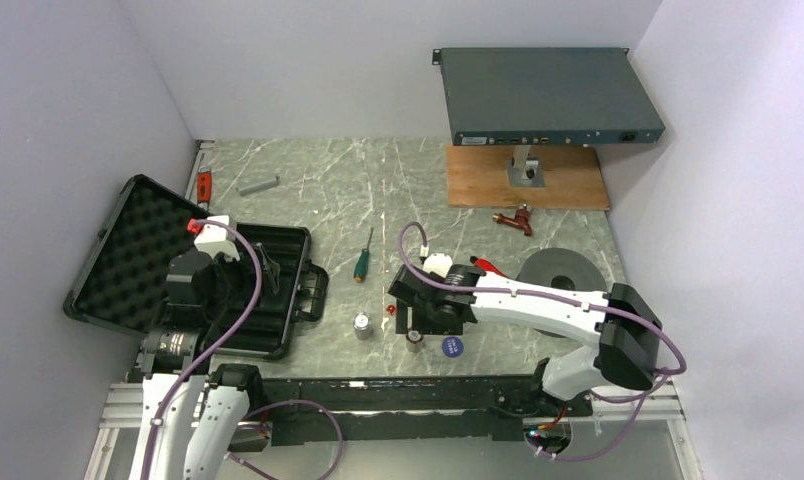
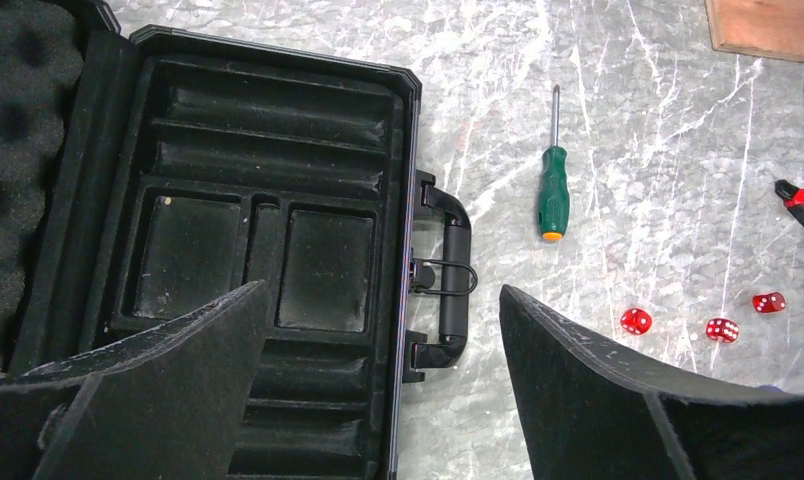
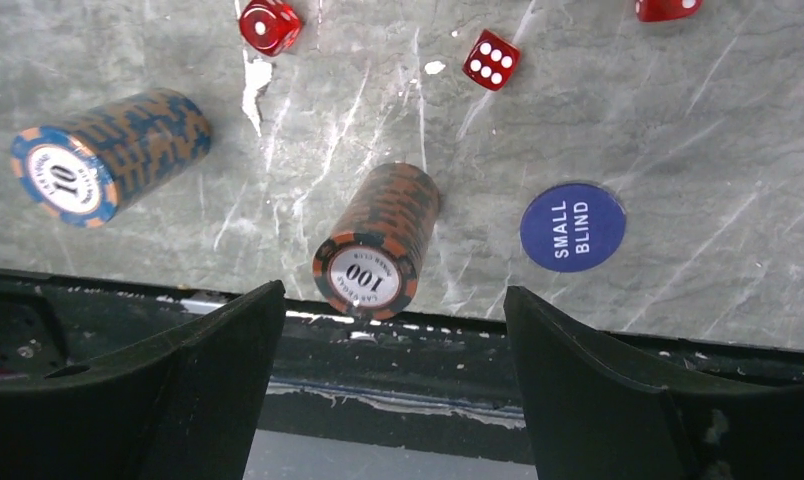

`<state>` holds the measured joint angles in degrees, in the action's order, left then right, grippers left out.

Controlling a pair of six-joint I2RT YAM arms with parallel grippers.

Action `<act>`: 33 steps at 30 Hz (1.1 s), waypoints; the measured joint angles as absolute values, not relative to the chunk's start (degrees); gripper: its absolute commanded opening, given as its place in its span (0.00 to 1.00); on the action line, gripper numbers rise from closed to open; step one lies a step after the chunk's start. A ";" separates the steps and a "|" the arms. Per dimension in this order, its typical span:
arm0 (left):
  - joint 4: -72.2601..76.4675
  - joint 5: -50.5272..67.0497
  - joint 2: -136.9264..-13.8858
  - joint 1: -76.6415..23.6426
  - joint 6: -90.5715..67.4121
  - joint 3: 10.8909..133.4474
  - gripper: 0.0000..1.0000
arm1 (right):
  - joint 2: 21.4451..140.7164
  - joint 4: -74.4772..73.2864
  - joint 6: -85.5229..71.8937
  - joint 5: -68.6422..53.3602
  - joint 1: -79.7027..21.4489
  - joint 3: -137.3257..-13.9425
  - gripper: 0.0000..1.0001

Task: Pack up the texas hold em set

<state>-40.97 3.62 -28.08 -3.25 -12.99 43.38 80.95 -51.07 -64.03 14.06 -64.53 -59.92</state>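
The black briefcase [image 2: 238, 150] lies open at the left, foam lid back and its moulded tray bare, handle [image 2: 456, 270] toward the table's middle. My left gripper [image 2: 383, 290] hovers open over the case's handle edge, holding nothing. Three red dice [image 2: 721, 329] lie right of it. My right gripper [image 3: 393, 290] is open above the near table edge, nothing between its fingers. Just ahead of it stands the "100" chip stack [image 3: 378, 240]. The "10" chip stack [image 3: 108, 150] stands to its left and the blue "SMALL BLIND" button [image 3: 573, 227] to its right. Dice [image 3: 491, 59] lie beyond.
A green-handled screwdriver [image 1: 363, 262] lies between case and right arm. A large grey disc [image 1: 558, 270] sits behind the right arm. A wooden board [image 1: 526, 178] with a grey rack unit [image 1: 548, 95] stands at the back right, a red tool [image 1: 516, 218] before it.
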 measured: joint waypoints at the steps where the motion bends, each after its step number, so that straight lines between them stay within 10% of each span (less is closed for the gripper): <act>1: -40.97 3.62 -28.25 -3.25 -12.97 43.38 0.90 | 81.73 -50.46 -63.83 14.04 -64.47 -59.68 0.78; 13: -40.95 3.64 -28.51 -3.25 -12.97 43.35 0.88 | 88.71 -44.66 -60.60 11.29 -63.29 -59.07 0.60; 33: -40.97 3.62 -29.15 -3.25 -12.99 43.35 0.88 | 90.08 -47.37 -58.37 10.13 -63.29 -60.20 0.60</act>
<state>-40.97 3.62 -29.15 -3.25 -12.99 43.35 90.08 -47.37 -58.37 10.13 -63.29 -60.20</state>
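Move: The orange 100 chip stack stands almost under the right hand: about 1 cm ahead, 1 cm to its left, its middle some 6 cm below. Level with that stack, the small blind button lies about 8 cm to its right; the blue 10 stack is some 11 cm to its left and 3 cm farther out. The middle die lies about 7 cm beyond the orange stack and 4 cm to its right. From the left hand, the orange stack is roughly 30 cm right, 7 cm back and 18 cm below. The right hand's fingers come down on either side of the orange 100 stack without pinching it: the left finger ends right beside its rim, with a gap still open on the right. The hand sinks about 4 cm, slipping a centimetre or so left on the way, while the fingers close from nearly wide to about three-fifths open, then stays there. ##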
